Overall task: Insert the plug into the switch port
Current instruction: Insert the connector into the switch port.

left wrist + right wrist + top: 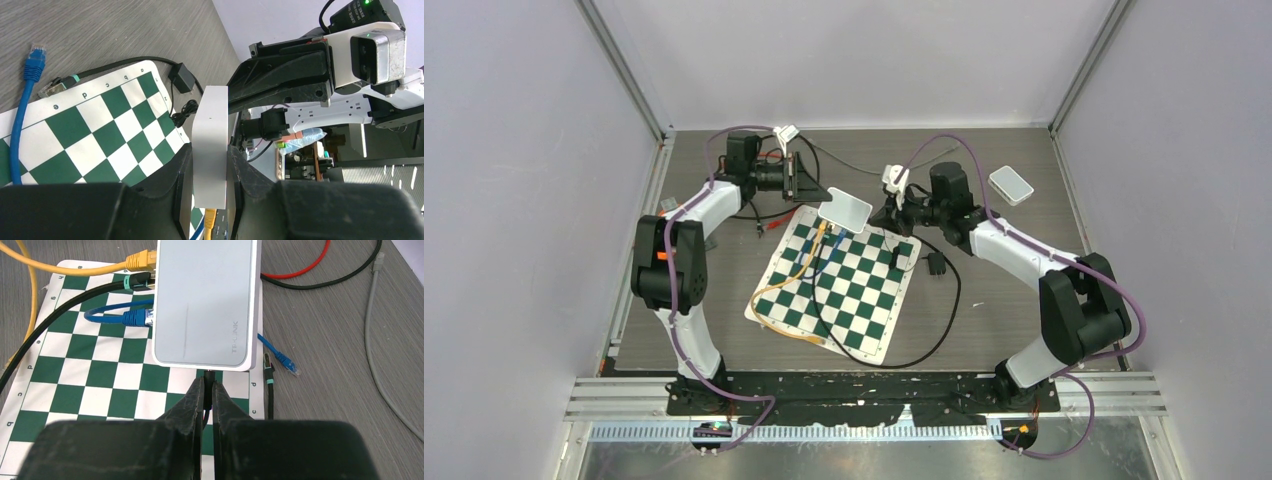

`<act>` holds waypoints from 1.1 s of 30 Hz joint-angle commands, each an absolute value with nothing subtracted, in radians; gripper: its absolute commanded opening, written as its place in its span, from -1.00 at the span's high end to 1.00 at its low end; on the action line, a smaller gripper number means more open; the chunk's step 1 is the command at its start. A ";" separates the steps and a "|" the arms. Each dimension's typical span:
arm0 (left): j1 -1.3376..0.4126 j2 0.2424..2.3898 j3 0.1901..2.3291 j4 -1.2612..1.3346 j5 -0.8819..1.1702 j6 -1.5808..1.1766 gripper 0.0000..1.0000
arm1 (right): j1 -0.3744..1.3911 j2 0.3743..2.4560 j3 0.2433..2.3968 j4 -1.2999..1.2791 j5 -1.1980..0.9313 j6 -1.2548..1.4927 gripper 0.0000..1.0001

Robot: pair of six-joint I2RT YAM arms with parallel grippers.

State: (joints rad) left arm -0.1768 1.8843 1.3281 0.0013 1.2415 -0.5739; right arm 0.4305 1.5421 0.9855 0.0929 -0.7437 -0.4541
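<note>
The white switch [845, 210] is held off the chessboard mat by my left gripper [809, 190], whose jaws are shut on its two faces in the left wrist view [212, 165]. In the right wrist view the switch [205, 300] has yellow [140, 260], black-teal [137, 282] and blue [135, 317] plugs at its left edge. My right gripper [208, 386] is shut on a thin black plug [209, 374] whose tip meets the switch's near edge. That gripper sits just right of the switch in the top view [887, 213].
The green-white chessboard mat [844, 290] lies under the cables. A loose blue plug [285, 359] and a black-teal plug [268, 370] lie at its edge. A black adapter [935, 265], a white box [1011, 185], a grey cable [372, 340] and a red cable [300, 272] lie around.
</note>
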 commanded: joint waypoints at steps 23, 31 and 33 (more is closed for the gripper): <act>-0.239 1.884 1.420 -0.089 1.231 -0.573 1.00 | 0.319 1.409 0.993 0.232 -0.721 -0.300 -0.21; -0.241 1.886 1.467 -0.099 1.227 -0.526 1.00 | 0.266 1.452 1.132 -0.066 -0.861 -0.116 -0.82; -0.242 1.882 1.464 -0.100 1.233 -0.512 1.00 | 0.265 1.466 1.150 -0.071 -0.902 -0.063 -0.84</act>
State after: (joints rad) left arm -0.2420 1.8908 1.4250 -0.0830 1.1976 -0.5388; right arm 0.2619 1.4395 1.0775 0.0254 -0.7765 -0.1932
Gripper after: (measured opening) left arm 0.256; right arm 0.909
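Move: The right hand, holding the power plug, has the switch port about 3 cm to its left, 1 cm ahead and 1 cm lower. On the switch's near edge, the blue connector sits some 6 cm left and 3 cm back of this hand, the yellow one 9 cm left and 2 cm back. A cable bundle lies on the mat, roughly 5 cm right, 8 cm back and 15 cm below. From the left hand, gripping the switch, the port is about 7 cm right, 4 cm back and slightly lower. The plug is pressed into the port between the two hands: the left, still pinching the switch, pushes it about 1 cm right against the plug, which the right hand holds nearly in place. The right fingers then open wide, let go of the plug and back away up, right and a little forward, about 9 cm in all, while the left hand carries the switch another 1.5 cm right and as much up. ##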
